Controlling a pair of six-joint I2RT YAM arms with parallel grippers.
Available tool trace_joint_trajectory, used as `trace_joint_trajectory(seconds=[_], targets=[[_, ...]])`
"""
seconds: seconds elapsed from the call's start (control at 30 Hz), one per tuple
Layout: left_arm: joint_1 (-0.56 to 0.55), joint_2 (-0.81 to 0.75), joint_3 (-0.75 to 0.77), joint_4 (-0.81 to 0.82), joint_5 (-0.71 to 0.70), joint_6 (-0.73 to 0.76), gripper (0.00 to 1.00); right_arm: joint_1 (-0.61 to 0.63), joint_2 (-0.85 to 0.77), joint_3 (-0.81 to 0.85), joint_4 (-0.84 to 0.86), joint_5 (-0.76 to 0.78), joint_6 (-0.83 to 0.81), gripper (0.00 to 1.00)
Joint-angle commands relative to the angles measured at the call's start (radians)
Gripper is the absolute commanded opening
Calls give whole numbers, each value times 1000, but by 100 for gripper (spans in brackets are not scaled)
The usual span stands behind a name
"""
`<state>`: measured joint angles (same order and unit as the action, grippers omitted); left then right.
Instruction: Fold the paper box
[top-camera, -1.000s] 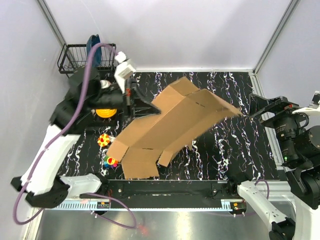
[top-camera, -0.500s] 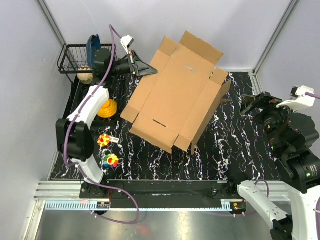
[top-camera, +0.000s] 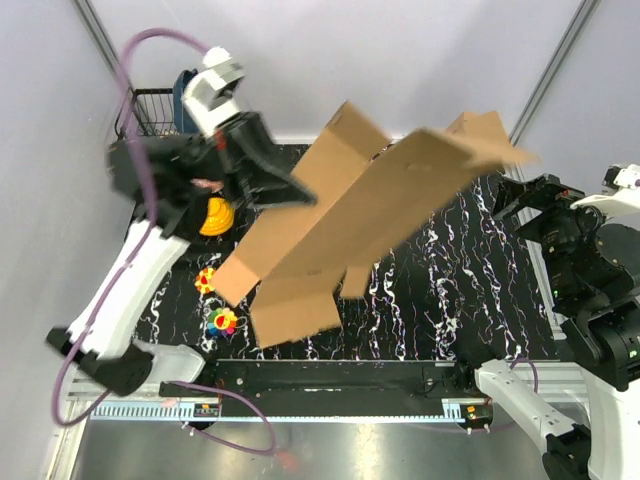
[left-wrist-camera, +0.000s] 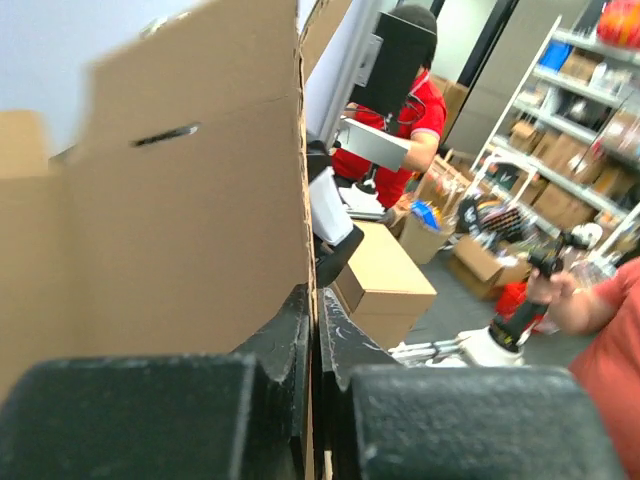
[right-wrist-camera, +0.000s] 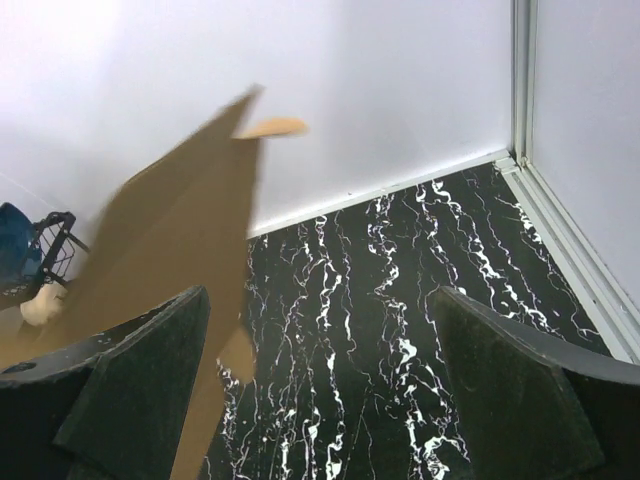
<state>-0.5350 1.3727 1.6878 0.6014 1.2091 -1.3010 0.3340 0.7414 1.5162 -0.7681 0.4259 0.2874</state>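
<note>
The paper box is a large flat brown cardboard sheet with flaps, held tilted in the air above the black marbled table. My left gripper is shut on its left edge, high over the table's left side. In the left wrist view the cardboard fills the left half, and its edge is pinched between the left gripper's black fingers. My right gripper hovers at the right, open and empty, beside the box's far corner. In the right wrist view the right gripper stands wide apart, with the blurred cardboard at the left.
A black wire basket with a blue item stands at the back left corner. A yellow object and two small colourful toys lie on the table's left side. White walls and a metal corner post bound the table.
The left arm has lifted the box higher and turned it in the air. The right gripper has stayed open near the same spot.
</note>
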Motion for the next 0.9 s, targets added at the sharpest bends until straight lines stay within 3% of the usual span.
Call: trace_joint_trajectory(seconds=[0.0, 0.23, 0.3, 0.37, 0.43, 0.53, 0.7, 0.77, 0.83, 0.87], targets=[[-13, -89, -26, -260, -5, 267, 6, 8, 1, 29, -7, -3, 13, 100], [105, -34, -213, -244, 20, 289, 8, 8, -30, 16, -10, 45, -20, 100], [164, 37, -275, -124, 33, 208, 8, 7, -45, 16, -11, 62, -33, 100], [200, 122, -290, -101, 40, 181, 8, 8, -54, 13, -14, 71, -37, 100], [217, 181, -243, -223, 32, 239, 8, 8, -66, 18, -17, 63, -36, 100], [234, 308, -119, -490, -3, 455, 8, 13, -79, 32, -23, 18, -31, 100], [231, 523, 51, -723, -36, 574, 9, 19, -73, -6, -17, -39, -28, 100], [230, 618, 156, -779, -57, 623, 18, 19, -71, -34, -4, -53, -21, 100], [234, 707, 258, -847, -78, 640, 39, 19, -68, -68, 4, -68, -11, 100], [237, 726, 285, -853, -95, 632, 45, 19, -59, -74, 4, -72, -7, 100]])
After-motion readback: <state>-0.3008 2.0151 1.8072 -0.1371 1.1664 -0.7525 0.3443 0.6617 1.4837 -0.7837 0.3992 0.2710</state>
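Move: The left gripper, high up, still holds the unfolded paper box by one edge, with the cardboard swung out to its right. The clear table where the box is to land lies about 14 cm ahead, 14 cm to its right and 56 cm below. The yellow bowls are some 24 cm ahead and 23 cm left, the orange flower toy 8 cm ahead and 24 cm left. From the open right gripper, that landing spot is about 6 cm ahead, 22 cm left and 46 cm below. Keep the left gripper shut on the cardboard edge and draw back about 5 cm, then reverse and fling the paper box forward and down towards the table, some 34 cm out and 30 cm lower. Turn the wrist roughly 45 degrees on the way so the fingers, still aimed right, dip slightly, and start opening them as the descent levels off. ##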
